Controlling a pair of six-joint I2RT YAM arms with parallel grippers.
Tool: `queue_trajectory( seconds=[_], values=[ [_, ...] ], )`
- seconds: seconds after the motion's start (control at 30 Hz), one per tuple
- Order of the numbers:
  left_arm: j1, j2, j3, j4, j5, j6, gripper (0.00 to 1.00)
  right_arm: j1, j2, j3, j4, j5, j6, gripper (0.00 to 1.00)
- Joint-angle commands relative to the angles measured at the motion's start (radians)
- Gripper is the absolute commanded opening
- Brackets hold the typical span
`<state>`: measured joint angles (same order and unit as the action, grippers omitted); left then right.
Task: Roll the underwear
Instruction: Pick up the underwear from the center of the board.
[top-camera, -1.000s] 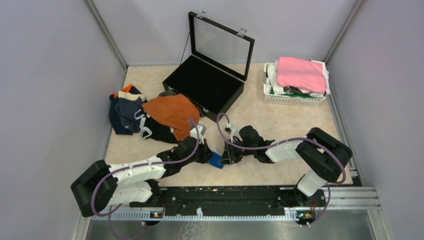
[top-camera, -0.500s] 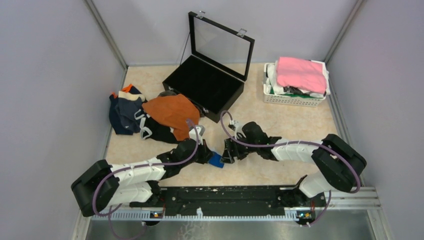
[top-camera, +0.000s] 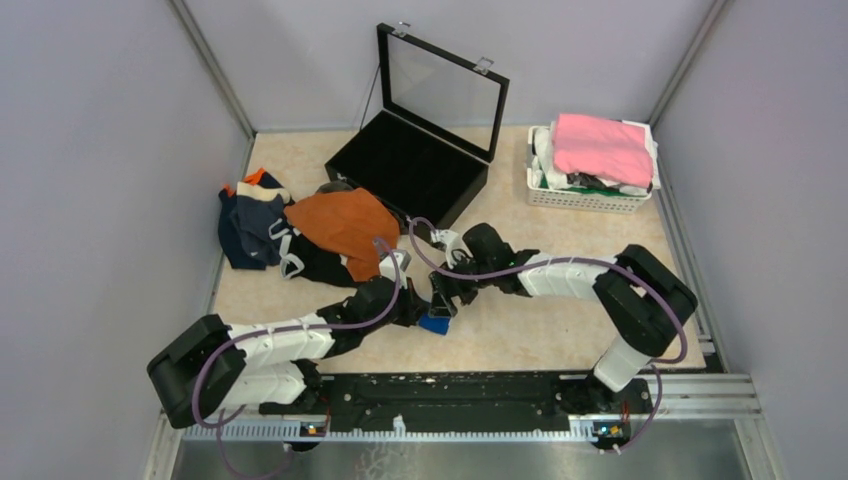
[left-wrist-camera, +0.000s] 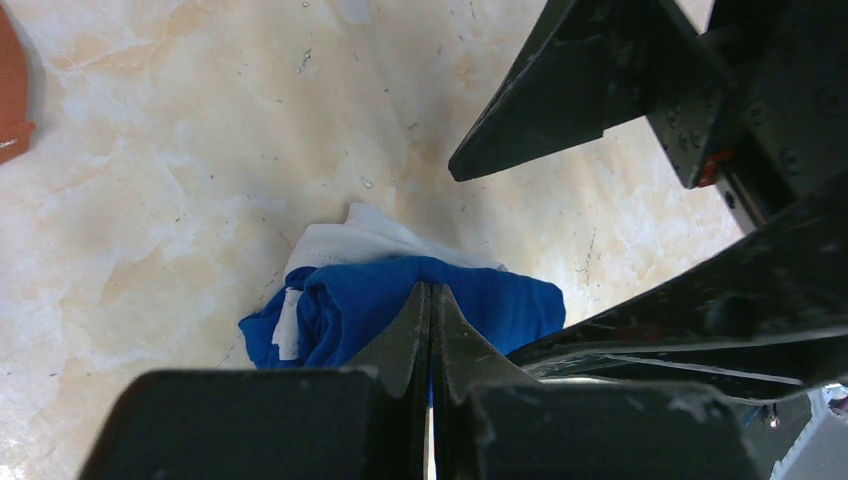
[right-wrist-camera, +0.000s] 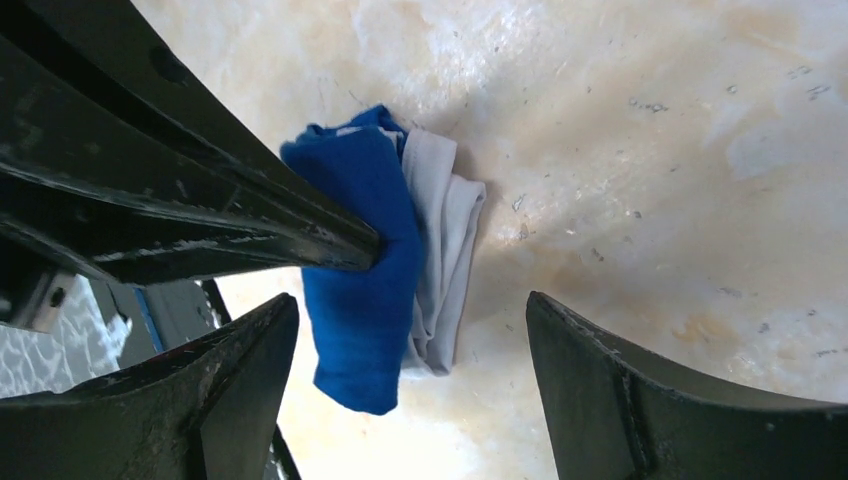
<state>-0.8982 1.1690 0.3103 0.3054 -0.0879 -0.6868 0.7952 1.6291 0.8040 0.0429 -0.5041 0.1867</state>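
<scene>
A royal blue underwear roll (top-camera: 434, 323) with white trim lies on the beige floor between the arms; it also fills the left wrist view (left-wrist-camera: 340, 305) and the right wrist view (right-wrist-camera: 360, 300). My left gripper (left-wrist-camera: 431, 288) is shut, and its joined tips press into the top of the roll. My right gripper (right-wrist-camera: 410, 300) hovers just above the roll with its jaws wide open and nothing between them; its black fingers (left-wrist-camera: 560, 90) cross the left wrist view. More underwear lies in a pile at the left: rust-orange (top-camera: 340, 225), navy (top-camera: 250, 225) and black with white trim (top-camera: 310, 262).
An open black case (top-camera: 410, 170) with a raised glass lid stands at the back centre. A white basket (top-camera: 590, 195) holding a pink folded cloth (top-camera: 600, 145) sits at the back right. Grey walls close in on both sides.
My right gripper has opened wide, letting go of the blue roll, and shifted left and slightly back over it. The left gripper has stayed shut at the roll.
</scene>
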Motion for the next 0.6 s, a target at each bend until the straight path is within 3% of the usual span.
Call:
queue_trajectory(
  seconds=[0.0,0.57],
  values=[
    [-0.001,0.035,-0.029,-0.126,-0.015,0.029,0.0,-0.017,0.048,0.053,-0.029,-0.064,-0.105,0.82],
    [-0.001,0.043,-0.022,-0.125,-0.009,0.031,0.0,-0.028,0.234,0.137,-0.143,-0.19,-0.182,0.59]
  ],
)
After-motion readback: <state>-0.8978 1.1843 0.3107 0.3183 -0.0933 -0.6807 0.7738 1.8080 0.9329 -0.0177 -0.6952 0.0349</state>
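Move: The rolled blue underwear sits right under my shut left fingertips, its middle about 2 cm below and about level with them. From my open right hand it lies roughly 2 cm left, 2 cm back and 3 cm down. The orange garment is some 15 cm ahead and 14 cm left of my left hand; the black case's middle is about 25 cm ahead and 7 cm left of my right. With my left hand staying put, its shut tips still resting on the blue roll, I sink my right hand just under 2 cm, then slide it about as far left over the roll's near end. I turn it some 10 degrees counter-clockwise and draw its wide-open fingers partly together around the roll, not yet gripping. ##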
